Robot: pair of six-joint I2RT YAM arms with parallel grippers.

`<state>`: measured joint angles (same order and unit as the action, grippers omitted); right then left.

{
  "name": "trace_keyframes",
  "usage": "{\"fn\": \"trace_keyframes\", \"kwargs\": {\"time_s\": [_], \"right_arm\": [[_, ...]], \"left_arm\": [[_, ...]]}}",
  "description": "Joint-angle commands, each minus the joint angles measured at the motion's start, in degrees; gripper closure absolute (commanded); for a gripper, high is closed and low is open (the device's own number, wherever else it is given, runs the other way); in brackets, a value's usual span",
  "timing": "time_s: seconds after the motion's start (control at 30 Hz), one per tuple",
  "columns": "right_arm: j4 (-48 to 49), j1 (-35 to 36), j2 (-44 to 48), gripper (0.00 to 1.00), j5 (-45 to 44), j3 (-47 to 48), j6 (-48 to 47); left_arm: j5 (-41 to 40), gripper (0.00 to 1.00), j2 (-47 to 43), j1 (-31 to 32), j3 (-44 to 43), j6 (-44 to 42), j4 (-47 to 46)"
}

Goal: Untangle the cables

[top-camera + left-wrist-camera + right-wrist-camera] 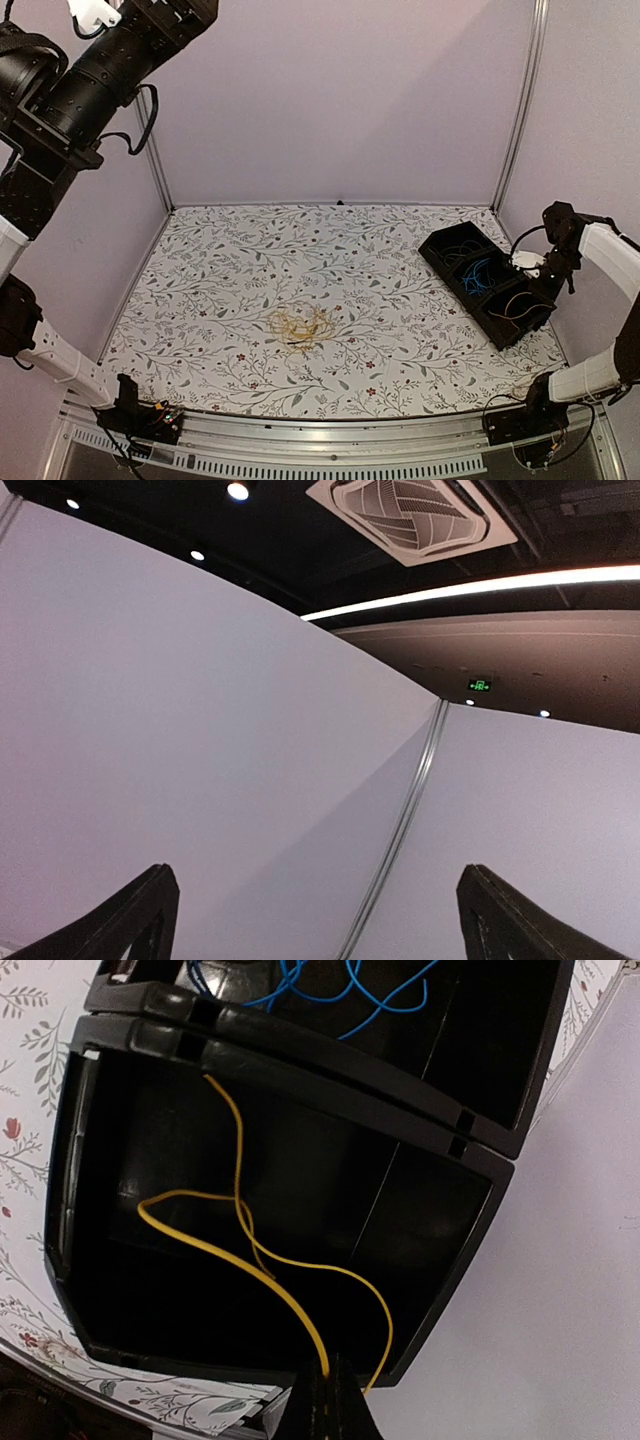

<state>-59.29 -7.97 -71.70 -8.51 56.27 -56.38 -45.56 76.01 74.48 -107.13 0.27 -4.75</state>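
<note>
A small tangle of yellow-orange cables [303, 329] lies on the floral table near its front middle. My right gripper [328, 1378] is shut on one yellow cable [290, 1305], which loops down into the near compartment of a black bin [300, 1075]. In the top view this gripper [537, 283] hangs over that bin [440, 250] at the right. Blue cables [300, 985] lie in the bin's middle compartment [480, 272]. My left gripper [318, 880] is open and empty, raised high and facing the wall.
The left arm [110, 60] reaches up at the top left, well above the table. Lilac walls with metal corner posts [518, 110] close in the back and sides. A metal rail [330, 435] runs along the table's near edge.
</note>
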Motion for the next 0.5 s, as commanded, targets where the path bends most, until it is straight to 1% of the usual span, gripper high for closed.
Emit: {"fn": "trace_keyframes", "kwargs": {"time_s": [0.0,0.1,0.23,0.27,0.33,0.37,0.43,0.47], "right_arm": [[7.4,-0.3,-3.3,1.00,0.3,0.9,0.1],[7.4,-0.3,-6.1,1.00,2.2,1.5,0.9],[7.7,-0.3,-8.5,1.00,4.0,1.6,1.3],[7.8,-0.2,-8.7,0.97,4.6,1.8,1.4],[7.1,-0.2,-8.6,0.88,6.3,2.9,1.7],[6.2,-0.2,-8.4,0.82,7.6,3.9,1.9],[3.9,-0.2,-7.8,0.69,10.2,6.6,2.7],[2.7,-0.2,-7.3,0.64,10.8,7.8,3.1]], "left_arm": [[-15.1,0.00,3.6,5.0,2.1,-27.1,-26.2],[-14.5,0.00,3.1,5.2,3.7,-28.1,-27.4],[-12.2,0.00,1.1,4.9,6.3,-26.7,-27.0],[-11.5,0.00,1.0,4.2,7.4,-27.3,-28.4],[-11.7,0.00,1.1,2.1,8.7,-28.4,-29.8],[-12.3,0.00,1.1,0.5,9.3,-27.7,-29.1],[-10.0,0.00,-0.6,-2.6,12.7,-24.6,-25.8],[-8.9,0.00,-1.7,-3.7,15.1,-25.5,-27.6]]}}
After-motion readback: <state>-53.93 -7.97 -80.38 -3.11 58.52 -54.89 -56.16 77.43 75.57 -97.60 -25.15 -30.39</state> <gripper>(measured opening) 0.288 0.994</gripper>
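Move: The right hand, shut on the yellow cable, hangs over the black tray's near compartment, whose middle lies about 4 cm to its left, 2 cm ahead and 9 cm below. The blue cable in the middle compartment is roughly 12 cm ahead and 12 cm left; the loose yellow pile on the table is some 58 cm left and 3 cm back. From the raised left hand the near compartment is about 7 cm ahead, 60 cm right and 63 cm down. Still pinching the yellow cable, the right hand eases forward over the near compartment about 3 cm while sinking another 3 cm into it, then the fingers start to open, to roughly a quarter of their spread, as the hand begins to lift and drift slightly left. High above the table the empty, wide-open left hand sinks about 2 cm, edging forward and left at the end, and turns some 15 degrees counter-clockwise. ##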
